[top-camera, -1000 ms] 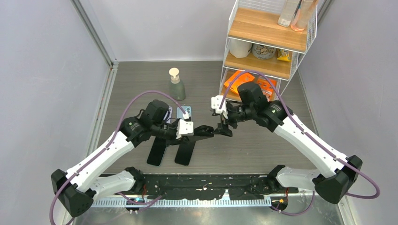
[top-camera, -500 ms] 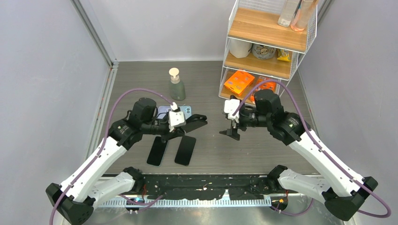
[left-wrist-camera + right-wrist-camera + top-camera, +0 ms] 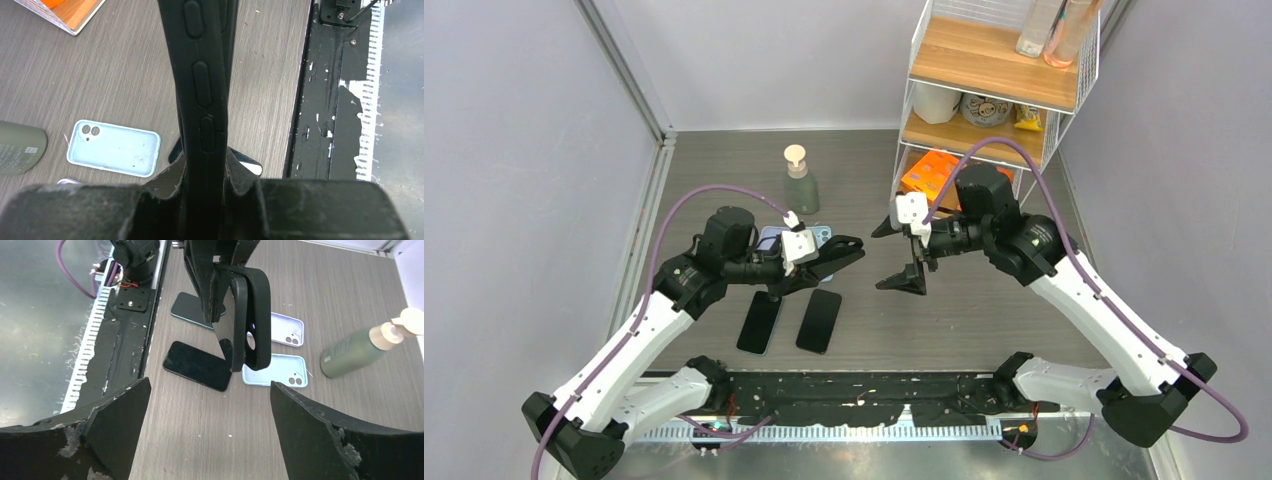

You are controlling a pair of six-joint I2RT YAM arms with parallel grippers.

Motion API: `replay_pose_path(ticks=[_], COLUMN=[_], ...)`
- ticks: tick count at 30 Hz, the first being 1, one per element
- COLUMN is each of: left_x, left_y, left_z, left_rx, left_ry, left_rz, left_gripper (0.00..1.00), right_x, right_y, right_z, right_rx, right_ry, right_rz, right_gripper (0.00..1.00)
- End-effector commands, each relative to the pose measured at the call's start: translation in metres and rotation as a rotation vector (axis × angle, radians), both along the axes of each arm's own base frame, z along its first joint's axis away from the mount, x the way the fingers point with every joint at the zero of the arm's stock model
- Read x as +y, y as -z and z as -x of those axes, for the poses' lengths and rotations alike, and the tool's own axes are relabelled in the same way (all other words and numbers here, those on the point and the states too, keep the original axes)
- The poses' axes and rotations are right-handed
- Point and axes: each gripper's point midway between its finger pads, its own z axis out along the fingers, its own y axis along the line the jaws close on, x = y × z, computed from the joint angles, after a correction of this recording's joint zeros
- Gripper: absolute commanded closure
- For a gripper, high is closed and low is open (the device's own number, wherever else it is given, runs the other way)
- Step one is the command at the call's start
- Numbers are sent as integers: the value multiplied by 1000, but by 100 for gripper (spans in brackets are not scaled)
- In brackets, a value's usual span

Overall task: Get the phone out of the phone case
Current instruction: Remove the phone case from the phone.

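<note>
My left gripper (image 3: pixel 822 264) is shut on the black phone case (image 3: pixel 842 254) and holds it edge-up above the table. In the left wrist view the case's side (image 3: pixel 202 90), with its button bumps, runs up from between the fingers (image 3: pixel 170 182). In the right wrist view the black case (image 3: pixel 256 315) stands with the dark phone (image 3: pixel 226 337) against it. The phone's free end looks partly out of the case rim. My right gripper (image 3: pixel 892 256) hangs wide open to the right of the case, not touching it, with nothing between its fingers (image 3: pixel 120 420).
Two bare dark phones (image 3: pixel 759 322) (image 3: pixel 820 320) lie near the front edge. A light blue case (image 3: pixel 821 236) and a lilac case (image 3: pixel 769 238) lie behind the left gripper. A green pump bottle (image 3: pixel 800 180) stands further back. A wire shelf (image 3: pixel 994 90) stands at the back right.
The right gripper has opened a little wider and risen. The left arm has moved the case only slightly.
</note>
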Motion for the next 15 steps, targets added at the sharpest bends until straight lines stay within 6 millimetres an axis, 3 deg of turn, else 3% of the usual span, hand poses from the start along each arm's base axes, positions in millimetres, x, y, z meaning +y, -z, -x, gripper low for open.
replay_pose_path(ticks=[1,8,15], left_x=[-12,-16,-19], left_y=[-31,-29,-29], left_z=[-5,-5,-3], left_rx=[-79,-62,-44], left_ry=[32,48,66], left_rz=[96,104,117], left_gripper=[100,100,100], right_x=[10,18,20], right_y=[-24,-16,-12], right_z=[10,11,6], right_rx=[16,58,64], right_ry=[-84,-122,-112], right_rz=[-74,-78,-69], right_gripper=[7,27,36])
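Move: The phone in its black case, still gripped at its lower end by the left hand, has its middle about 8 cm left of the right hand, level fore and aft and some 4 cm lower. That middle is about 5 cm right of the left hand, 1 cm ahead and 4 cm above. On the table, some 31 cm below the right hand, the blue case lies 17 cm left and 11 cm ahead, the nearer bare phone 16 cm left and 4 cm back. The right hand eases about 1.5 cm left towards the cased phone's raised end, its wide-open fingers closing partway. ##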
